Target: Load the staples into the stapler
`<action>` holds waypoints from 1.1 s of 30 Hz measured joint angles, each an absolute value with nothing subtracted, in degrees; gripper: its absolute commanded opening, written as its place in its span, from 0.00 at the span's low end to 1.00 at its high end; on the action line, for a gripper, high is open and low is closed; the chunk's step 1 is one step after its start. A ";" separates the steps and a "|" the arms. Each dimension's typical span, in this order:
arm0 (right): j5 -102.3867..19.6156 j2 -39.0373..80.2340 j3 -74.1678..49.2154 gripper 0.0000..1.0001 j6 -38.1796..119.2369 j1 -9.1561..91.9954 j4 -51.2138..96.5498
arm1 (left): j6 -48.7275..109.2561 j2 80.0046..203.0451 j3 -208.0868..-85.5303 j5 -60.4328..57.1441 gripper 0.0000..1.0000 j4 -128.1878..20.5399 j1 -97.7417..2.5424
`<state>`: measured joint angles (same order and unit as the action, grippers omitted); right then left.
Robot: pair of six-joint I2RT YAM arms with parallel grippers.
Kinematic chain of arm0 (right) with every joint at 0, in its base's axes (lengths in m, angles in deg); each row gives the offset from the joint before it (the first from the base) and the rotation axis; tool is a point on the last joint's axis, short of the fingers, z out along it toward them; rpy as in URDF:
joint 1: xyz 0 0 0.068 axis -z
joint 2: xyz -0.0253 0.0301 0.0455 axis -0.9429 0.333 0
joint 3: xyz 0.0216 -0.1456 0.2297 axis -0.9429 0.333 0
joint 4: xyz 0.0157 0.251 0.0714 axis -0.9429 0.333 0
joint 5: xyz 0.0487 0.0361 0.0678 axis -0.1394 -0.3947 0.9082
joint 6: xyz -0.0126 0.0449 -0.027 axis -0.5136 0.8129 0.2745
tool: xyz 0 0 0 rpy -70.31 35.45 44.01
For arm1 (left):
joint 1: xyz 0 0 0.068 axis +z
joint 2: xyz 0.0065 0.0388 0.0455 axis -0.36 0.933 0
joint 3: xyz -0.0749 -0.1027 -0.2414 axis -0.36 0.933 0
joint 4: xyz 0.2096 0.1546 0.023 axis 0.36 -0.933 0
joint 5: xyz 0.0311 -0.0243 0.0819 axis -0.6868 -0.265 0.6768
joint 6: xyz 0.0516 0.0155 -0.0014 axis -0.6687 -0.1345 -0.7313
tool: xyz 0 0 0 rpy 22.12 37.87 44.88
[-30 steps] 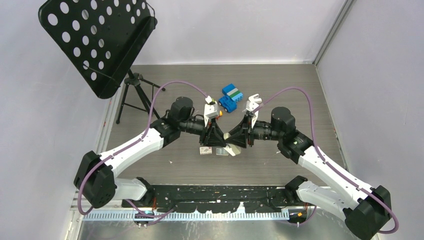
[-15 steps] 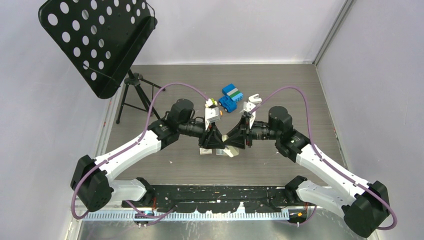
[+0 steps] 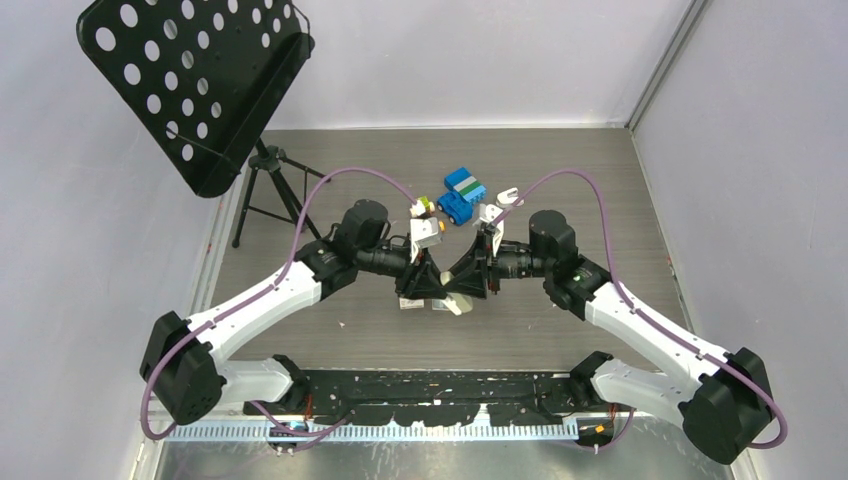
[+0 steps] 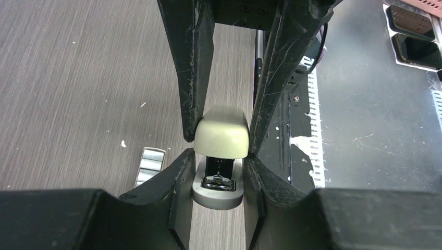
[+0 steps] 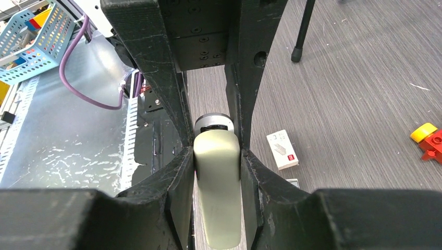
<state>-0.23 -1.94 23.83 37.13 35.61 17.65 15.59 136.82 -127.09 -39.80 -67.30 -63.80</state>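
Note:
The stapler (image 4: 221,134), with a beige top and a grey base, hangs well above the table between both grippers. In the left wrist view my left gripper (image 4: 219,169) is shut on its grey base, and the right gripper's fingers (image 4: 190,78) reach in from above onto the beige top. In the right wrist view my right gripper (image 5: 218,156) is shut on the stapler's beige top (image 5: 219,198). From above, the two grippers meet at the stapler (image 3: 456,305). The staples (image 4: 149,165), a silvery strip, lie flat on the table just left of the stapler.
A small white box with a red mark (image 5: 282,149) lies beside the staples. Blue toy blocks (image 3: 460,195), a white claw piece (image 3: 507,195) and a red and yellow block (image 5: 427,138) sit farther back. A black music stand (image 3: 195,85) on a tripod stands at the back left.
Both arms have shifted a little to the left with the stapler still held between them. The right wrist has moved closer to the left one.

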 measured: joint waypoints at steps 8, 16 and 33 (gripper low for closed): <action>-2.24 -4.28 23.87 0.00 37.33 36.13 16.86 | 15.29 133.38 -125.97 -36.21 0.00 -66.21 -64.39; -0.45 -10.09 28.33 0.00 45.77 41.62 3.77 | 19.02 126.56 -121.38 -31.95 0.00 -57.21 -64.58; -12.14 -11.10 40.98 0.00 76.04 59.00 -36.58 | 34.45 113.45 -104.00 -22.90 0.00 -43.74 -60.45</action>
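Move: The stapler is gripped between my two hands. From my left fingers on its base, the cream cover is about 3 cm to the right and 2 cm higher; from my right fingers on the cover, the base is 3 cm to the left and 2 cm lower. On the table, roughly 19 cm below my left hand, the staples lie 6 cm ahead and 2 cm right, with the white box beside them, 6 cm ahead and 5 cm left. I lift both hands about 4 cm, drawing them apart, my left still pinching the stapler's base. My right hand leaves the cover and swings away to the right, up and forward, about 10 cm right and as much up, rolling some 35 degrees, its fingers closing empty. My left hand backs off 5 cm to the left, turning counter-clockwise and sinking again by the end. ##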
